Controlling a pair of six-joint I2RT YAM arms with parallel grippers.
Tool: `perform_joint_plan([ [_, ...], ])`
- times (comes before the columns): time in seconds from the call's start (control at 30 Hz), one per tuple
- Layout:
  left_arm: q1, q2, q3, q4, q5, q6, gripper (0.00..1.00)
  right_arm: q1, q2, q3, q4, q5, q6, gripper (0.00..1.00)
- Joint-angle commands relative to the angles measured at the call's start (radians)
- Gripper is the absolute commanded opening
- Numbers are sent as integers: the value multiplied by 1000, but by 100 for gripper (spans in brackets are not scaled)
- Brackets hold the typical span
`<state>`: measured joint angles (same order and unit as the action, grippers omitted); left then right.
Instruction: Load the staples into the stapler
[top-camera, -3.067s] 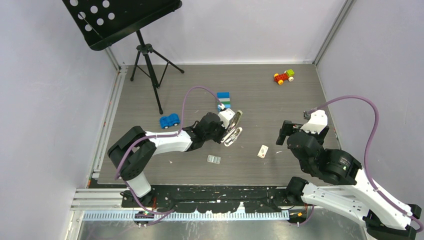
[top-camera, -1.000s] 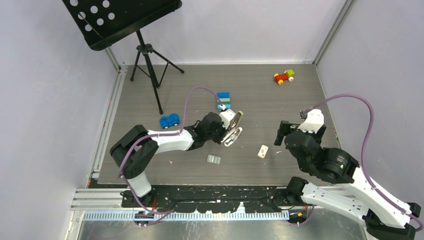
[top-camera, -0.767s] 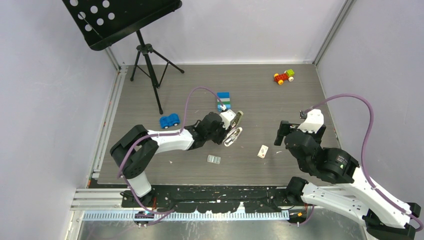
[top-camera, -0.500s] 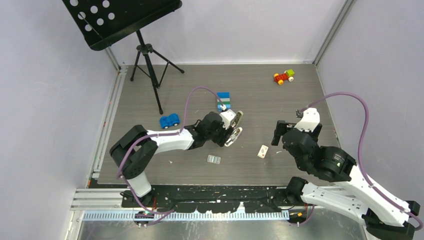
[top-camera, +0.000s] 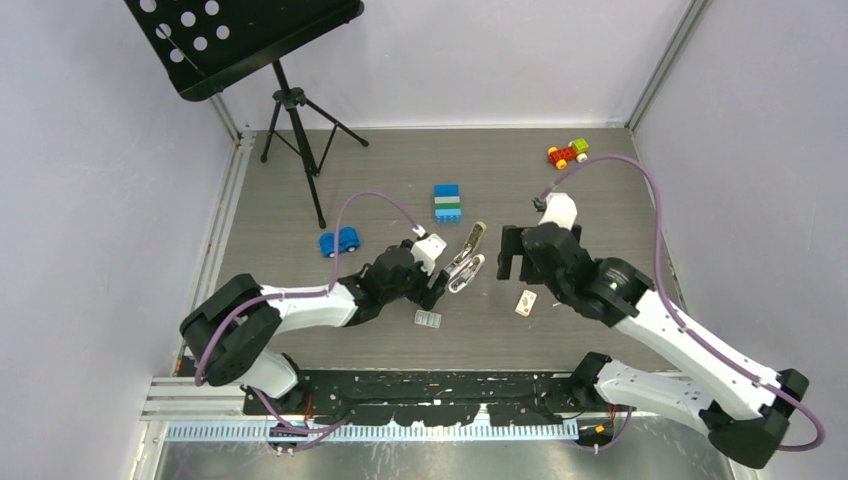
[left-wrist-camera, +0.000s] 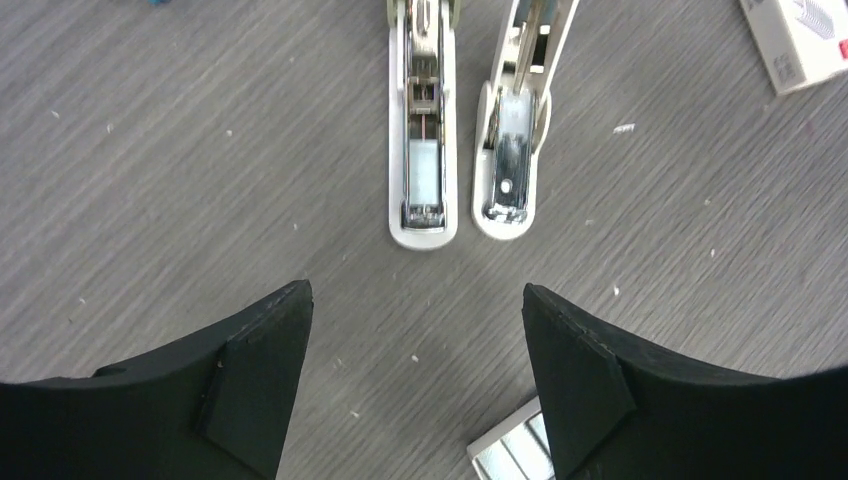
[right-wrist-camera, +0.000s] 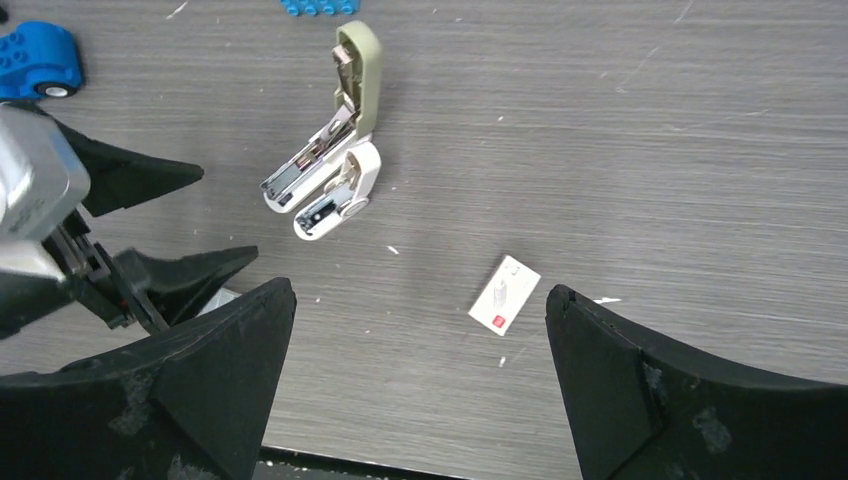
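The stapler (top-camera: 465, 260) lies swung open on the table, its beige top (right-wrist-camera: 361, 70) tipped back and its white base (right-wrist-camera: 340, 195) beside the metal magazine. In the left wrist view both halves (left-wrist-camera: 423, 150) lie side by side just beyond my fingers. The staples (top-camera: 428, 319), a small silvery strip, lie near the front edge, and one corner shows beside my right finger (left-wrist-camera: 508, 455). My left gripper (top-camera: 437, 289) (left-wrist-camera: 415, 300) is open and empty, a short way from the stapler's near end. My right gripper (top-camera: 512, 264) (right-wrist-camera: 420, 290) is open and empty, hovering just right of the stapler.
A tiny white red-marked box (top-camera: 526, 303) (right-wrist-camera: 505, 294) lies right of the stapler. A blue toy car (top-camera: 339, 241), a blue-green block stack (top-camera: 447, 201), a red-yellow toy car (top-camera: 567, 153) and a music stand's tripod (top-camera: 300, 130) stand farther back.
My left gripper has opened and drawn back from the stapler toward the near edge. The right arm has swung left and forward, close to the stapler.
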<state>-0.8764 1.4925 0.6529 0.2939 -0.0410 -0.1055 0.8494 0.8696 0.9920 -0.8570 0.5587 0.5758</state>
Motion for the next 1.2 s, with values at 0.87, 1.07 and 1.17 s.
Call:
perform_joint_plan([
  [0.87,5,243,-165,683,1,74,43,-482,583,85,609,-696,-50,74],
  [1.07,5,256,-170,683,3,74,36,-483,640,86,630,-729,-42,68],
  [1.17,5,259,-169,683,5,73,34,-483,655,76,636,-733,-39,66],
])
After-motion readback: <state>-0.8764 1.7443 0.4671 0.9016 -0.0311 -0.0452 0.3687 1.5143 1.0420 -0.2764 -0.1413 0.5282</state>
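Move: Down beyond the left fingers, about 7 cm ahead, 5 cm to the right and 4 cm below, is the stapler, open with its lid raised. The white stapler lies 4 cm ahead and 7 cm to the right of that hand; the staple strips are 5 cm behind and 1 cm left. From the right hand, the stapler is some 12 cm ahead, 12 cm left and 19 cm below, the staple box 2 cm ahead and 21 cm below. Reaching for the raised lid, the right hand sweeps about 15 cm forward, 9 cm down and some 6 cm left, tipping and rolling inward while its wide-open fingers close by about a third. The left hand dips back-left about 2 cm, then returns forward-right while sinking 4 cm overall, narrowing its fingers by half just before the stapler's near end. ##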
